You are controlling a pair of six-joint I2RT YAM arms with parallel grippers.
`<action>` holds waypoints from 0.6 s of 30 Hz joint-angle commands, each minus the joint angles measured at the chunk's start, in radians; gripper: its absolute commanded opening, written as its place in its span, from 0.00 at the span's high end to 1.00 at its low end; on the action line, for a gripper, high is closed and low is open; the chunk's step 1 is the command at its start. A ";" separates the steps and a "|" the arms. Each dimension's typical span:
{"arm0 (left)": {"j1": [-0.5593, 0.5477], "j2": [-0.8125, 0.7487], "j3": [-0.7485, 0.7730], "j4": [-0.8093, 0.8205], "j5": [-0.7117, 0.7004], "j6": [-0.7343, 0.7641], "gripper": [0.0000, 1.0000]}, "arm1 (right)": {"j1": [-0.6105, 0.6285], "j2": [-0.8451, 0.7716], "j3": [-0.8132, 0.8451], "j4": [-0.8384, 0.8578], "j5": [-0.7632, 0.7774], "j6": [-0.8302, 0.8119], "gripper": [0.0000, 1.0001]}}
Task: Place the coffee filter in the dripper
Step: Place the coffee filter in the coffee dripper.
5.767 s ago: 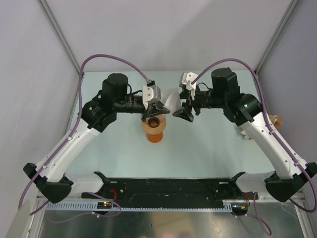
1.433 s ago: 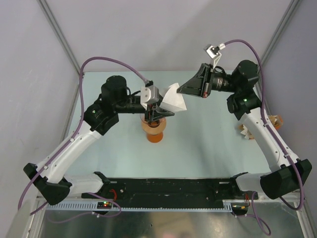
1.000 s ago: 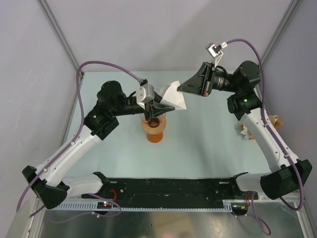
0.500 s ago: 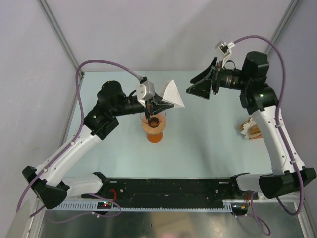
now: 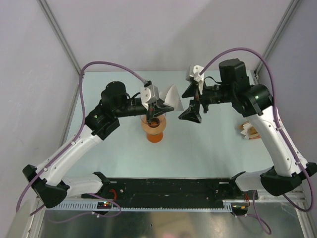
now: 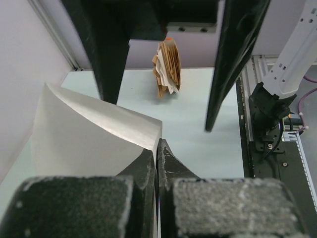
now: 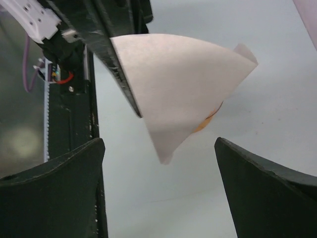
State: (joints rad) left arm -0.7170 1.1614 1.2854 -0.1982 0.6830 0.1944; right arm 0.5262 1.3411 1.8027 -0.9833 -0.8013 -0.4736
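The coffee filter (image 5: pixel 173 98) is a white paper cone held up in the air just above and right of the dripper (image 5: pixel 154 126), which stands on the table with its clear funnel, brown collar and orange base. My left gripper (image 5: pixel 157 106) is shut on the filter's edge (image 6: pixel 84 139); the fingers (image 6: pixel 171 163) pinch the paper. My right gripper (image 5: pixel 190 103) stands open just right of the filter, not touching it. In the right wrist view the filter (image 7: pixel 178 84) hangs point down ahead of the wide-open right gripper (image 7: pixel 158 146), and a sliver of the orange dripper (image 7: pixel 210 119) peeks from behind.
A tan-and-white stack of paper fans (image 5: pixel 250 130) lies at the table's right edge, also visible in the left wrist view (image 6: pixel 167 67). The black rail (image 5: pixel 168 191) with the arm bases runs along the near edge. Grey walls enclose the far side.
My right gripper let go of the filter, opened wide and swung down from a raised pose to beside the filter. My left gripper shut on the filter's edge.
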 commanded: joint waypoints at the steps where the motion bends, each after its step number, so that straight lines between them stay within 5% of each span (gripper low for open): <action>1: -0.024 -0.012 0.046 0.006 0.006 0.064 1.00 | 0.048 0.018 0.004 0.001 0.122 -0.074 0.02; 10: -0.038 -0.010 0.059 0.007 0.020 0.086 1.00 | 0.093 0.026 -0.019 0.069 0.083 -0.065 0.32; 18: -0.044 -0.014 0.064 0.008 0.085 0.130 1.00 | 0.107 0.030 -0.039 0.069 0.059 -0.095 0.42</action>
State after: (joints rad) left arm -0.7513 1.1614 1.3087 -0.2054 0.7185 0.2810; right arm 0.6235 1.3769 1.7634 -0.9447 -0.7151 -0.5434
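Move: My left hand already pinches the filter; the dripper it is meant for stands roughly 8 cm ahead of that hand, 8 cm to its left and 24 cm below, with the carafe under it, some 33 cm down. From my open right hand the filter's middle lies about 4 cm to the left and 2 cm ahead, nearly level, while the dripper is about 7 cm ahead, 12 cm left and 25 cm below. I bring my wide-open right hand down and left towards the filter, about 2 cm each way, sinking first and then sliding in, and narrow its fingers by roughly a third so they come in around the paper's free side. My left hand keeps its pinch, easing back about 1.5 cm and up 1 cm. ##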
